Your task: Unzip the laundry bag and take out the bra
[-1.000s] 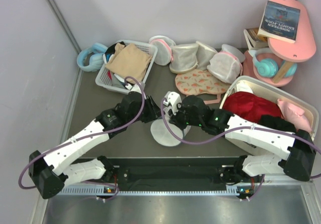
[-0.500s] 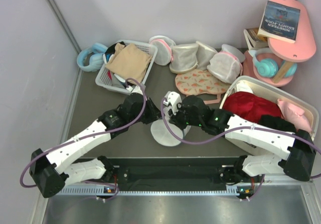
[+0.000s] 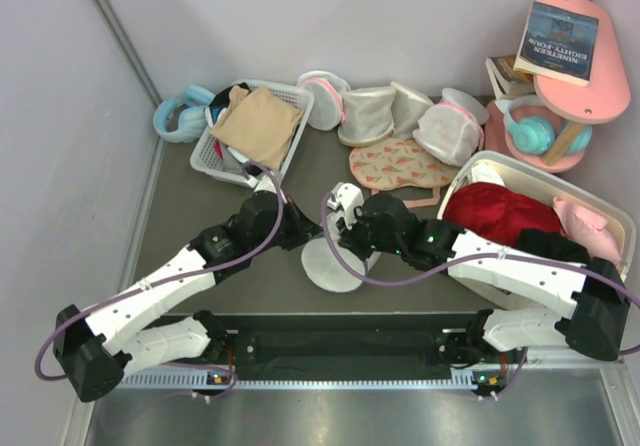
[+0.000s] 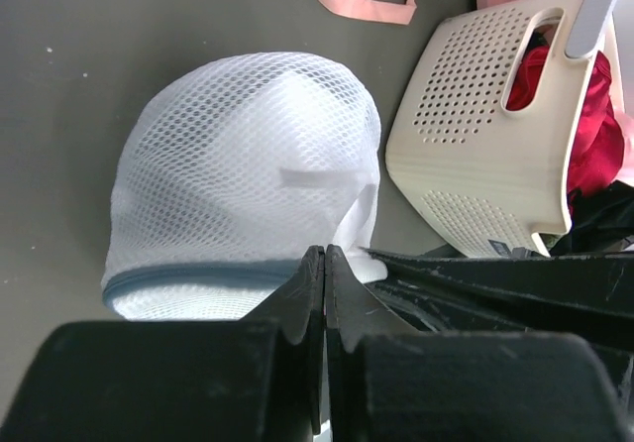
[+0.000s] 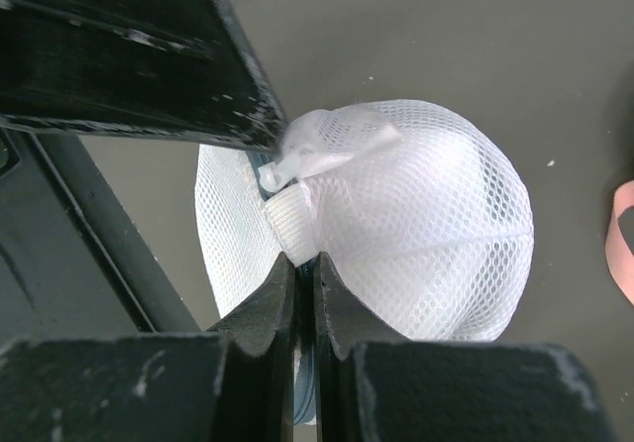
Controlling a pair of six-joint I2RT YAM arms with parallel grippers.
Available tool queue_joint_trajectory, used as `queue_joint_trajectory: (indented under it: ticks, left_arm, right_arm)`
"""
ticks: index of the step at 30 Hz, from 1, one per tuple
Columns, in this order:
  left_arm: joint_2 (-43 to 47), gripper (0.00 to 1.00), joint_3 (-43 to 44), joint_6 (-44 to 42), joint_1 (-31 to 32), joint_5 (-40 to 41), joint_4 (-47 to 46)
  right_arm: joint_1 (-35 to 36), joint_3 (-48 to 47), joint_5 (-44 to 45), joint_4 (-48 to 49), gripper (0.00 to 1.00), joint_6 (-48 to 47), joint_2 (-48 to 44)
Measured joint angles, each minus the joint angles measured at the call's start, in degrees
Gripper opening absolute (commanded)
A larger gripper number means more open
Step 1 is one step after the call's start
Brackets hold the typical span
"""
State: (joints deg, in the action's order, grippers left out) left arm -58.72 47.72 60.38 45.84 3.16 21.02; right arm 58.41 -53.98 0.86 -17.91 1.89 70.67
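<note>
The laundry bag, a round white mesh dome with a pale grey zipper rim, lies on the dark table between my two arms. My left gripper has come in from the left and its jaws are pressed together at the rim. In the right wrist view its fingertip sits on bunched white fabric beside the zipper pull. From the right, my right gripper is shut on the white woven tab at the zipper's end. In the top view the left gripper and the right gripper nearly touch. The bra is hidden.
A cream perforated basket holding a red garment stands right of the bag. At the back are a white slatted basket with a tan cloth, several pink-trimmed mesh bags, a patterned pink pad, blue headphones and a pink shelf.
My left gripper's jaws have closed at the bag's zipper rim and the left arm has settled a little lower. The right gripper has kept its hold.
</note>
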Motion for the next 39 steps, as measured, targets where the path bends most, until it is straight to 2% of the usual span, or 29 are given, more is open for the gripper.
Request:
queue_joint_trajectory:
  ticks: [12, 13, 16, 23, 30, 39]
  left_arm:
    - [5.4, 0.00, -3.5, 0.0, 0.0, 2.4, -0.5]
    - [5.3, 0.13, -3.7, -0.1, 0.0, 2.4, -0.7]
    - [4.3, 0.25, -3.9, -0.7, 0.0, 1.5, -2.3]
    - [-2.0, 0.37, -2.4, -5.2, 0.0, -0.7, -4.7]
    - [-4.3, 0.39, 1.2, -9.2, 0.0, -0.9, -5.0]
    - [-5.2, 0.38, 1.2, -11.0, 0.0, -1.0, -5.1]
  right_arm:
    - [0.0, 0.4, 4.0, 0.3, 0.00, 2.9, -0.1]
    - [0.0, 0.5, 4.0, 0.3, 0.00, 2.9, -0.1]
    - [0.0, 0.7, 4.0, 0.6, 0.00, 2.9, -0.1]
    - [0.0, 0.8, 3.9, 0.7, 0.00, 3.2, -0.1]
    - [0.0, 0.8, 3.6, 0.8, 0.00, 3.3, -0.1]
    - [0.0, 0.8, 3.3, 0.8, 0.00, 3.3, -0.1]
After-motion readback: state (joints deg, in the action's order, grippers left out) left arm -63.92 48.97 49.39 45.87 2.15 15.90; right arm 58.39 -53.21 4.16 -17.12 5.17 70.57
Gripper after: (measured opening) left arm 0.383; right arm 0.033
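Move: The zip pull lies right at the left hand's shut tips, about 1 cm forward, 2 cm right and 1 cm below; from the right hand it is some 2 cm forward, 3 cm left and slightly below. From the left hand, the laundry bag's middle is about 2 cm back, 3 cm right and 6 cm down; the carrot-print bag is roughly 18 cm forward, 15 cm right and 10 cm down. The right fingers keep their pinch on the bag beside the zip's end, with an early shift of about 1 cm forward and a slight clockwise turn. The left hand, tips shut, draws about 1.5 cm left, then opens a little over a third while dipping and swinging back some 3 cm right and 2 cm forward, tilting roughly 10 degrees, to set its parted tips either side of the zip pull. ##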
